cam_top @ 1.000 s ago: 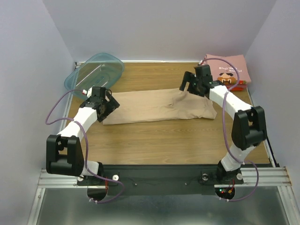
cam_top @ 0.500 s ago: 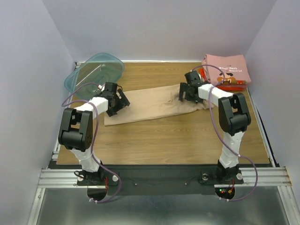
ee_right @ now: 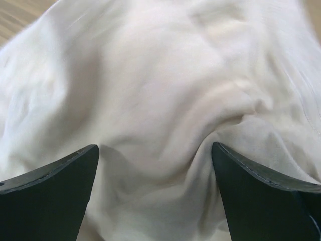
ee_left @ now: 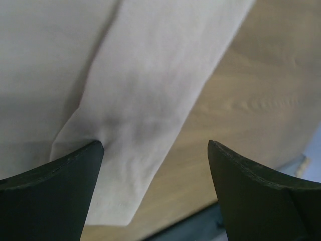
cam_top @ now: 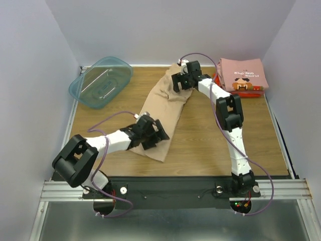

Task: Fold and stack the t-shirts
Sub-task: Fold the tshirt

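The tan pair of trousers (cam_top: 165, 108) lies as a long folded strip, running diagonally from the back centre of the table to the near centre. My left gripper (cam_top: 153, 134) is over its near end with the jaws open. The left wrist view shows the cloth (ee_left: 140, 75) reaching the left finger and bare wood under the right finger. My right gripper (cam_top: 181, 80) is over the far end, jaws open, with rumpled cloth (ee_right: 160, 75) filling its view. The pink printed t-shirt (cam_top: 243, 74) lies folded at the back right on top of the red-orange one (cam_top: 253, 93).
A translucent teal tub (cam_top: 100, 80) sits tilted at the back left corner. The wooden table (cam_top: 215, 145) is walled on three sides. The black base rail (cam_top: 165, 193) runs along the near edge, close to the left gripper.
The tan pair of trousers has swung from lying left-to-right across the table to lying diagonally far-to-near. My left gripper moved to the near centre and my right gripper to the back centre.
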`<action>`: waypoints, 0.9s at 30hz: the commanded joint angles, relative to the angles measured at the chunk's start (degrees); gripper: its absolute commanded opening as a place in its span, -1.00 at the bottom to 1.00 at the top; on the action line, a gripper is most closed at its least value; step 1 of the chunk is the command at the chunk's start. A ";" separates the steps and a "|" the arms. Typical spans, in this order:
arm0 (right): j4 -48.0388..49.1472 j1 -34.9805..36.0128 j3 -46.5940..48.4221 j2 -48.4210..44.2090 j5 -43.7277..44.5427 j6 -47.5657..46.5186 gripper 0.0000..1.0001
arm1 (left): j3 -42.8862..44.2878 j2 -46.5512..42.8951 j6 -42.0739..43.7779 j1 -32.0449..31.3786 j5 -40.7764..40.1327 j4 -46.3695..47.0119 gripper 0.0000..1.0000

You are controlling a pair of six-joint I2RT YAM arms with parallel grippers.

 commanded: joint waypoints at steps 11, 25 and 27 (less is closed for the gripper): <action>11.54 1.30 17.44 9.74 -13.39 3.39 1.00 | 16.82 9.89 -11.96 -20.77 -0.42 -8.14 0.97; 11.64 1.30 -11.80 -25.43 -1.72 20.41 1.00 | 19.07 -10.98 -14.31 -19.56 -27.30 -37.83 0.97; 11.73 1.38 -23.54 -33.99 0.59 25.75 1.00 | 14.93 -14.68 -14.32 -16.66 -27.32 -38.91 0.97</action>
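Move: Both open hands are down on the t-shirt, which lies as a slanting strip. Its near end is about 8 cm back and 5 cm left of the left hand, roughly 1 cm lower. Its far end is some 7 cm straight ahead of the right hand, also about 1 cm lower. From the right hand, the blue bin stands level with it about 36 cm to the left, and the folded stack about 29 cm right and 4 cm farther out. Back and to the right the left hand sweeps low, fingers open on the near part of the t-shirt, carries on right to about 14 cm, then rises and swings back left. The right hand slides left and slightly forward about 7 cm on the far part, its wrist turning counter-clockwise, then lifts off some 15 cm, drawing back. Both grippers stay wide open. ##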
